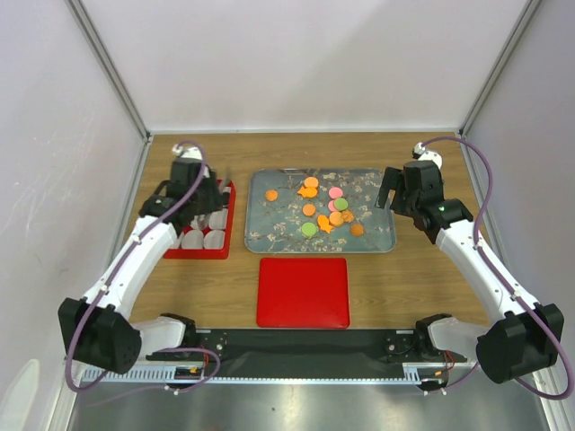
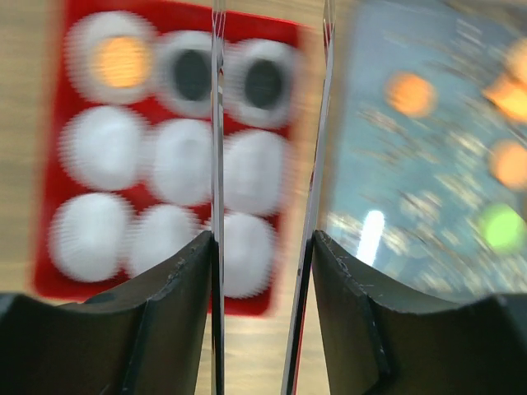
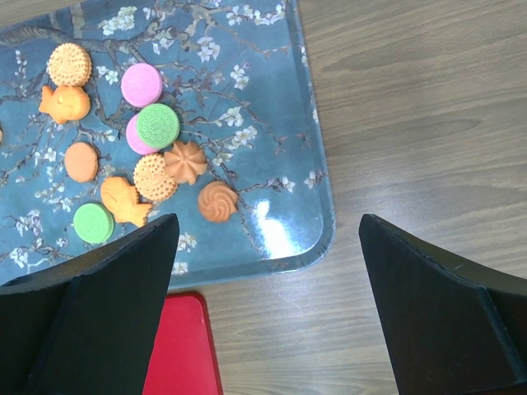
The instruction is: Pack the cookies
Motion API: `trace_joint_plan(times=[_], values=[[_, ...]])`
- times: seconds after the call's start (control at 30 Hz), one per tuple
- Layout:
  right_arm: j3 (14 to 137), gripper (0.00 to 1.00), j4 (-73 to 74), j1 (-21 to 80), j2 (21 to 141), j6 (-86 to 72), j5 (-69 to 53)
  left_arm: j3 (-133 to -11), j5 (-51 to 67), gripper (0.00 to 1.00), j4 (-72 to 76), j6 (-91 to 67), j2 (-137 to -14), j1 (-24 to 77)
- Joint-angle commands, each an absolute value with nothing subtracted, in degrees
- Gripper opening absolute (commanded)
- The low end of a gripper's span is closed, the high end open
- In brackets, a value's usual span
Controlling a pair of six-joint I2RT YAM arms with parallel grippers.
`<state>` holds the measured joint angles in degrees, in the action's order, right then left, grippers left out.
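The cookies [image 1: 321, 212] lie in a loose cluster on a blue flowered tray [image 1: 377, 241]; they are orange, pink and green, and sharp in the right wrist view [image 3: 156, 125]. A red box [image 1: 208, 252] of white paper cups stands left of the tray. One cup holds an orange cookie [image 2: 121, 62] and two hold black ones [image 2: 193, 74]. My left gripper [image 1: 211, 193] [image 2: 263, 239] hangs over the box, holding thin metal tongs [image 2: 216, 123] whose blades stand apart with nothing between them. My right gripper [image 1: 395, 193] [image 3: 268, 222] is open and empty above the tray's [image 3: 323, 234] right edge.
A flat red lid [image 1: 303, 292] [image 3: 177, 346] lies on the wooden table in front of the tray. White walls with metal posts enclose the table on three sides. The arms' bases sit on a black rail at the near edge.
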<state>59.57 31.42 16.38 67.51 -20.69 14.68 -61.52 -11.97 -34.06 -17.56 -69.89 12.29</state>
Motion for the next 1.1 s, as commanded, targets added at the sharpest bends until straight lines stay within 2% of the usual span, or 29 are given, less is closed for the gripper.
trace_joint_plan(times=[0.0,0.23,0.43,1.07], values=[[60.38,0.98,30.67,16.17,67.76,-19.6,16.17,-61.88,-12.66,0.54,-34.19,-18.97,-67.06,19.67],[60.56,0.98,31.03,16.17,68.03,-19.69,17.49,-60.91,-14.94,0.54,-34.1,-20.83,-68.73,38.11],[60.56,0.98,31.2,16.17,68.56,-19.6,18.28,-58.63,-15.03,0.55,-32.96,-21.71,-71.45,46.92],[60.82,0.97,31.38,16.26,68.73,-19.6,17.93,-55.46,-15.56,0.56,-27.69,-21.62,-77.78,54.05]])
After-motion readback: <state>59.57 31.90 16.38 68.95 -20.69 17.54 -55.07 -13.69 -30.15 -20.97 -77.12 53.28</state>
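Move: The round green cookie near the front edge of the tray lies about 26 cm to the right of the left hand, level with it fore and aft, some 17 cm below. The fish cookie is roughly 4 cm to the right of the green one and 2 cm farther out, an orange cookie about 6 cm straight beyond it, and the red lid some 18 cm nearer the base. From the right hand the green cookie is about 22 cm to the left, level. Still holding the open, empty metal tongs, the left hand swings quickly right from the box of cups, about 20 cm, drawing back towards the base by some 11 cm as it goes and turning about 35 degrees clockwise, so that the tongs point forward and right at the green cookie. Its travel slows past halfway while it sinks some 7 cm and tips slightly down, bringing the tongs over the tray's front edge with their opening unchanged, the tips coming close to the green cookie. ##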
